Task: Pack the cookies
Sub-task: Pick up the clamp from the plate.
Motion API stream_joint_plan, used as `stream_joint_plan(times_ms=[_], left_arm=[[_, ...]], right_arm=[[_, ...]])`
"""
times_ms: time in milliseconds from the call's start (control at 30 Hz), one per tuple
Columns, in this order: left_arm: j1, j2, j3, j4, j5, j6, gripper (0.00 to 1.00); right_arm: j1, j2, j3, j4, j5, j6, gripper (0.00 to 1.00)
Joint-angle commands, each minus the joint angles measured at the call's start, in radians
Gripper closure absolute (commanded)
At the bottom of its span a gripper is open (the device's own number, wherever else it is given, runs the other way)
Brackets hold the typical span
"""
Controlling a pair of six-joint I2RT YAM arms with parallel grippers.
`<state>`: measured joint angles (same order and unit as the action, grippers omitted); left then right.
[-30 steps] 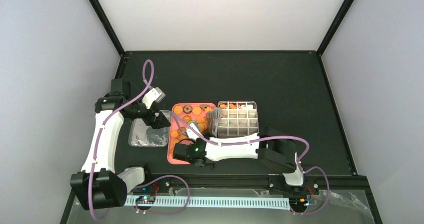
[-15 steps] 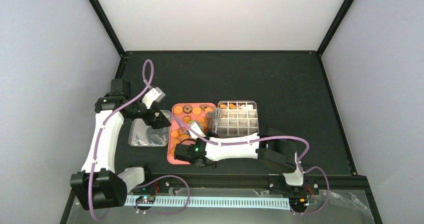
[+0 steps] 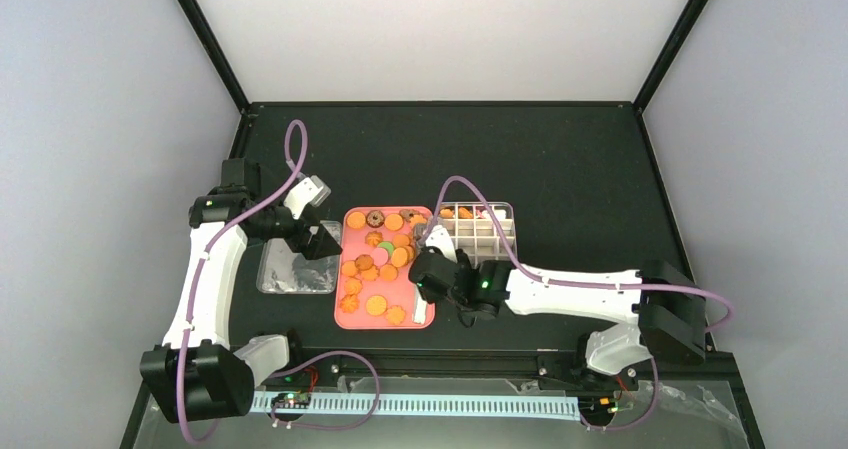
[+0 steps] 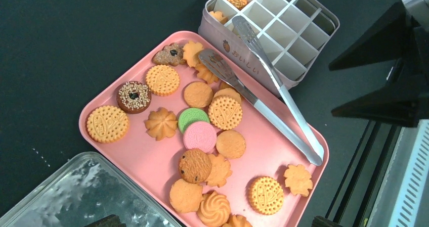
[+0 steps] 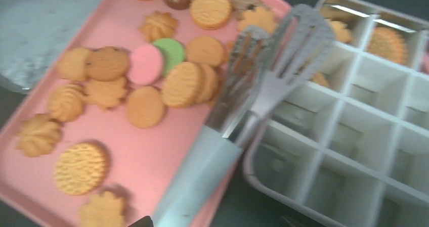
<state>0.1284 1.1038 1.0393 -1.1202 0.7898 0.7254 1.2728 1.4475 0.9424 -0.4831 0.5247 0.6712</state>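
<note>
The cookies [image 4: 202, 136] lie scattered on a pink tray [image 4: 136, 161]: orange rounds, flower and swirl shapes, one pink, one green, some brown. A few more sit in the far cells of the white gridded tin [image 4: 243, 60]. Metal tongs [image 4: 263, 105] rest across the tray, one tip on the tin's rim. My right gripper [image 3: 432, 269] hovers at the tray's right edge beside the tin. Its fingers stand wide apart, with the tongs' handle [image 5: 197, 181] running between them. My left gripper [image 3: 320, 239] is open and empty at the tray's left edge.
A clear plastic container [image 3: 290, 274] lies left of the tray [image 3: 345, 321], under the left gripper. The tin [image 3: 512, 234] touches the tray's far right side. A black rail runs along the table's near edge.
The right arm swung right, from over the tray's near part to the tray's right edge by the tin. Its jaws went from shut to apart. The left arm stayed still.
</note>
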Motion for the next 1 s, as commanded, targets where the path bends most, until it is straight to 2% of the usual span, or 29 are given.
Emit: stream_joint_plan(times_ms=[0,100,500,733,833,967], left_arm=[[-0.006,-0.016,0.028,-0.017,0.027,0.025,0.01],[-0.004,-0.021,0.027,-0.019,0.025,0.028,0.01],[-0.004,-0.031,0.025,-0.022,0.026,0.034,0.01],[-0.004,-0.037,0.024,-0.029,0.02,0.043,0.01],[-0.005,-0.038,0.02,-0.026,0.018,0.047,0.01],[-0.005,-0.031,0.021,-0.022,0.024,0.039,0.01]], right_arm=[[-0.017,0.036,0.0,0.14,-0.172,0.013,0.35],[-0.038,0.091,0.024,0.106,-0.205,0.036,0.39],[-0.065,0.186,0.037,0.167,-0.243,0.034,0.42],[-0.082,0.221,0.036,0.208,-0.247,0.032,0.49],[-0.083,0.216,0.035,0.211,-0.233,0.031,0.56],[-0.083,0.222,0.033,0.224,-0.233,0.029,0.71]])
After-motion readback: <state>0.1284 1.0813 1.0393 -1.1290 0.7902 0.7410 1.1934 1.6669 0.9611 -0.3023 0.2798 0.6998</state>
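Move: The clamp lies along the plate's right edge, pointing forward. Its middle is about 5 cm ahead of the right hand, 4 cm to its left and 7 cm below. The divided tin's middle is some 10 cm ahead and 7 cm to the right. The small flower biscuit is about 4 cm back and 9 cm left. From the idle left hand the clamp is some 16 cm to the right, level fore and aft, and about 16 cm below. Down about 6.5 cm and leftward some 4 cm, the right hand goes to the clamp's handle, most of the sideways shift coming first, while the wrist tips roughly 10 degrees further nose-down. The half-open fingers come astride the handle, nearer its closed rear end, and narrow to about half their gap, mostly at the end, beginning to take hold of it. ##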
